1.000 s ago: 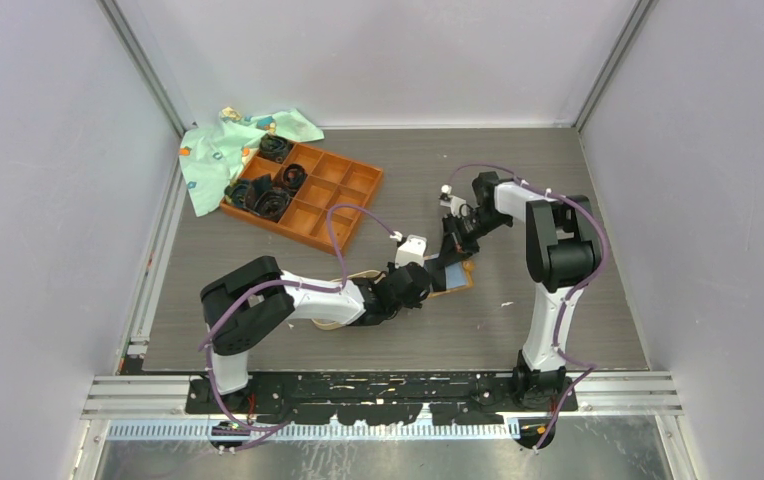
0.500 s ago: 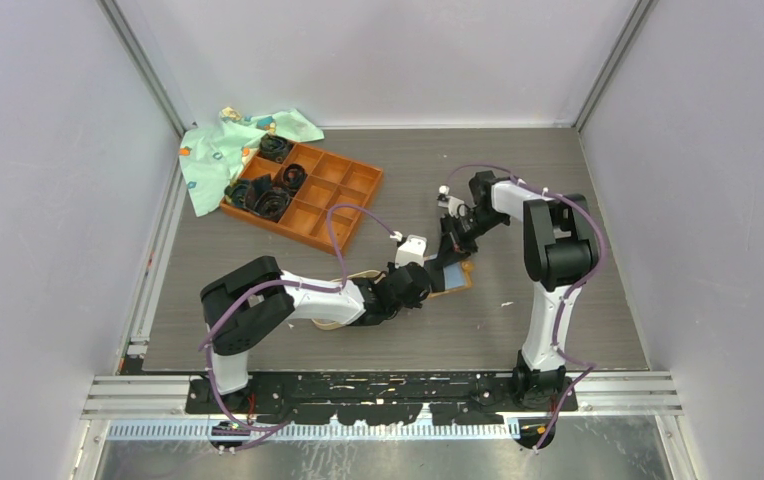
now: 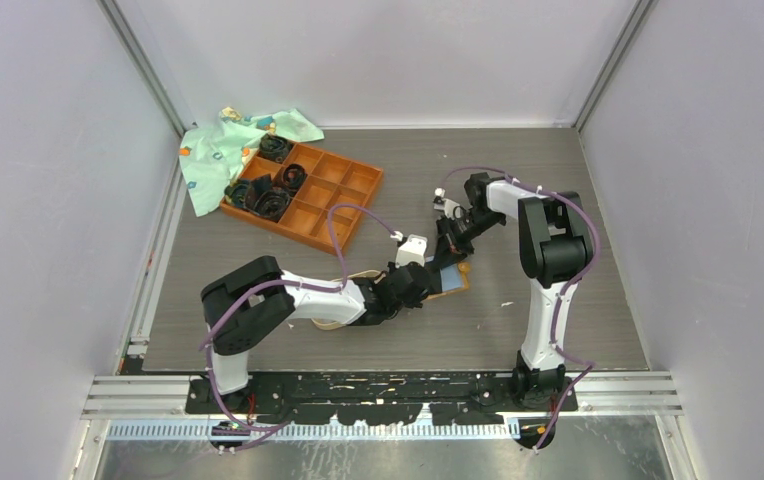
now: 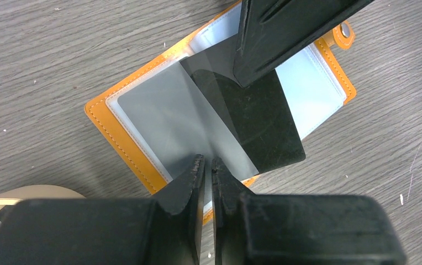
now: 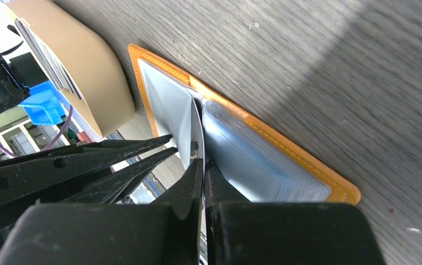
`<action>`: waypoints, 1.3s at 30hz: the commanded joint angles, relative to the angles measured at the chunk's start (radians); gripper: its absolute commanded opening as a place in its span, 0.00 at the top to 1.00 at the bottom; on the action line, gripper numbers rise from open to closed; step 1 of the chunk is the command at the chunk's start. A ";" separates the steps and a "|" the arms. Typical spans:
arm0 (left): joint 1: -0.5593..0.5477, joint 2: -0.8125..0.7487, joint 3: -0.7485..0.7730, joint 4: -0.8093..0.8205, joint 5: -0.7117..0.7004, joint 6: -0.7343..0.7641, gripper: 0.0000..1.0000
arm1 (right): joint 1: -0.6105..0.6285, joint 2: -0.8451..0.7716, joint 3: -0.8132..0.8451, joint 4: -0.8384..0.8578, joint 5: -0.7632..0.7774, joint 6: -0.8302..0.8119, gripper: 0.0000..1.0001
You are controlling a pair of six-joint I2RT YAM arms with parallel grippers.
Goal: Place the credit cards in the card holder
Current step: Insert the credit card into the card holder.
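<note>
The orange card holder (image 4: 112, 132) lies open on the table, its clear pockets facing up. My left gripper (image 4: 207, 161) is slightly open at the near edge of one clear pocket leaf (image 4: 164, 110). My right gripper (image 5: 202, 163) is shut on a black credit card (image 4: 258, 121), which sits partly under that leaf at a slant. In the right wrist view the card (image 5: 196, 127) shows edge-on beside the holder's rim (image 5: 286, 152). From above, the two grippers meet over the holder (image 3: 455, 283). More cards (image 5: 43, 55) stand in a tan dish (image 5: 82, 66).
An orange-brown compartment tray (image 3: 308, 195) with dark coiled items stands at the back left, partly on a green patterned cloth (image 3: 223, 150). The tan dish (image 3: 346, 275) lies mostly hidden under my left arm. Grey walls close in the table on three sides.
My right arm has shifted a little left and toward the holder with the black card. The left arm has hardly moved.
</note>
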 commanded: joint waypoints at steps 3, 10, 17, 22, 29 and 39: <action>0.002 -0.034 0.017 -0.041 -0.019 -0.001 0.82 | 0.012 0.008 0.013 0.013 0.098 -0.014 0.94; 0.032 -0.064 0.013 -0.115 -0.022 -0.059 0.68 | 0.012 0.005 0.010 0.015 0.107 -0.016 0.94; 0.035 -0.059 0.037 -0.185 -0.054 -0.070 0.64 | 0.012 0.004 0.012 0.013 0.109 -0.022 0.94; 0.056 -0.059 0.041 -0.234 -0.055 -0.099 0.63 | 0.011 0.003 0.013 0.007 0.108 -0.027 0.94; 0.082 -0.062 0.036 -0.263 -0.041 -0.106 0.63 | 0.011 0.005 0.014 0.003 0.109 -0.028 0.94; 0.106 -0.025 0.068 -0.306 0.028 -0.098 0.63 | 0.014 0.010 0.017 0.003 0.083 -0.037 0.94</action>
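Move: The open card holder's middle lies about 2 cm ahead and 3 cm right of the left hand, roughly 1 cm lower. The black card, partly in its clear sleeve, is some 3 cm ahead and 4 cm right of that hand. The card basket stands about 15 cm left of the left hand and 2 cm nearer. From the right hand, the black card's middle is 2 cm back and 1 cm left. Left and forward, rising slightly, the left hand goes about 4 cm over the holder's left page towards its left end, away from the black card, turning some 10 degrees counter-clockwise. Its nearly shut fingers open to about a third as it sets off, letting go of the clear sleeve. The right hand stays in place and keeps its pinch on the black card. ##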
